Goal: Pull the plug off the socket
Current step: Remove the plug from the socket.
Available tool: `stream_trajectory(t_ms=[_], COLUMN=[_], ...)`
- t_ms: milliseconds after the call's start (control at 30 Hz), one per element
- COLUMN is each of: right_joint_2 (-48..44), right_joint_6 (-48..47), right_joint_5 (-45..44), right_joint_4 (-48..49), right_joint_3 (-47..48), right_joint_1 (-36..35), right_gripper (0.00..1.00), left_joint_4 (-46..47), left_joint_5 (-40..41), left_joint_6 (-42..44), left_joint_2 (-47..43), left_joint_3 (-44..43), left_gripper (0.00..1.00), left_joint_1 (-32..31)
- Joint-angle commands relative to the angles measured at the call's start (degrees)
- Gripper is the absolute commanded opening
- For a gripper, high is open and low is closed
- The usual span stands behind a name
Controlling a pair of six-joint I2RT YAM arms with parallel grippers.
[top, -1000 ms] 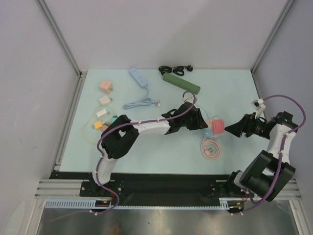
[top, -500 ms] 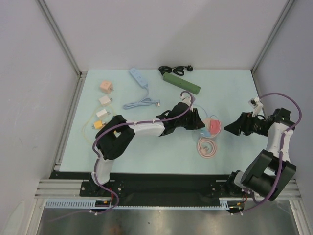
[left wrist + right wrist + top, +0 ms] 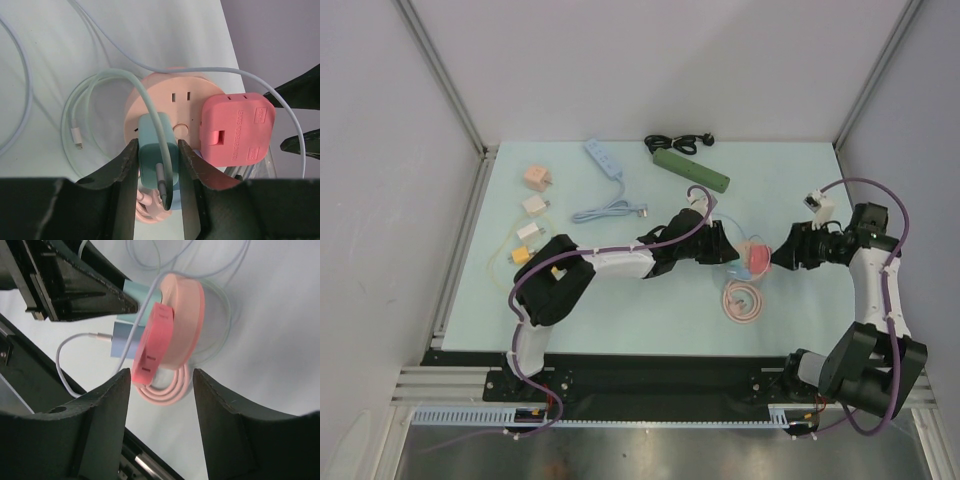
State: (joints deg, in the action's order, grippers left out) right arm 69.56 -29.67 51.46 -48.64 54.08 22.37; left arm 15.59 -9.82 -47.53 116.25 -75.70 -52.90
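A round pink socket (image 3: 175, 95) is held up above the pale table, with a teal plug (image 3: 157, 165), a red plug (image 3: 236, 127) and a lavender plug (image 3: 122, 342) stuck in its face. My left gripper (image 3: 157, 144) is shut on the teal plug, one finger on each side. In the top view the left gripper (image 3: 732, 252) is just left of the socket (image 3: 757, 258). From the right, my right gripper (image 3: 780, 256) stands open, its tips close to the socket's lower edge (image 3: 182, 315) and the red plug (image 3: 155, 340). Nothing lies between its fingers.
A pink coiled cable (image 3: 744, 300) lies under the socket, with thin white and teal cables around it. A green power strip (image 3: 692, 170), black cord (image 3: 678, 143) and blue power strip (image 3: 603, 157) lie at the back. Several small chargers (image 3: 533, 205) sit at the left.
My right gripper has moved left up to the socket and its jaws have narrowed. The left gripper, still on the teal plug, shifted the socket slightly left.
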Motion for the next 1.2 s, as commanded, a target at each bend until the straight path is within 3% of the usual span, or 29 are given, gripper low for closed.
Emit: stream_trajectory(t_ms=[0, 433, 567, 733, 867, 967, 1167], right_joint_2=[0.49, 2.69, 3.12, 5.84, 9.01, 11.46, 15.86], right_joint_6=[5.93, 11.48, 12.09, 12.71, 12.97, 12.97, 13.15], right_joint_5=[-2.94, -6.55, -7.78, -5.85, -4.71, -2.16, 5.74], right_joint_4=[5.57, 7.42, 7.07, 5.41, 2.51, 0.31, -4.0], right_joint_3=[0.93, 1.81, 1.99, 2.87, 5.24, 7.43, 11.3], right_joint_1=[-3.29, -11.64, -12.7, -13.32, -13.41, -13.41, -12.62], right_gripper=[0.58, 0.55, 0.46, 0.2, 0.15, 0.0, 0.0], left_joint_4=[6.82, 6.38, 5.5, 4.88, 4.09, 3.65, 1.46], left_joint_5=[-1.95, -0.55, 0.86, 1.74, 2.18, 2.97, 4.54], left_joint_6=[-0.99, -2.22, -2.39, -2.13, -1.52, -0.9, 0.59], left_joint_2=[-4.54, -4.1, -3.83, -2.87, -2.52, -2.43, -1.55], left_joint_3=[-0.85, -1.11, -1.55, -2.52, -2.78, -2.78, -3.84], left_gripper=[0.0, 0.0, 0.0, 0.0, 0.0, 0.0, 0.0], left_joint_1=[0.43, 0.43, 0.35, 0.35, 0.26, -0.09, -0.18])
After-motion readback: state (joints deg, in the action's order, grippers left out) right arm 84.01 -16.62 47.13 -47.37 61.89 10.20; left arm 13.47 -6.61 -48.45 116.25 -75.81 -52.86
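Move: The red plug sits in the round pink socket about 3 cm ahead of the open right gripper, 4 cm to its left and 2 cm lower. The teal plug, already in the left fingers, is some 4 cm left of the red plug and about 2 cm lower; the socket's body is roughly 1 cm farther out and 2 cm lower than the red plug. From the left hand, the red plug lies about 4 cm right, level in reach and 2 cm higher. Bring the right gripper left some 4 cm, forward and down onto the red plug, and close the half-open fingers until they pinch its outer end. With the grip made, ease on a little farther forward while tipping the fingers down, about 15 degrees in all. Keep the left fingers on the teal plug to hold the socket, letting that hand shift only about a centimetre. ##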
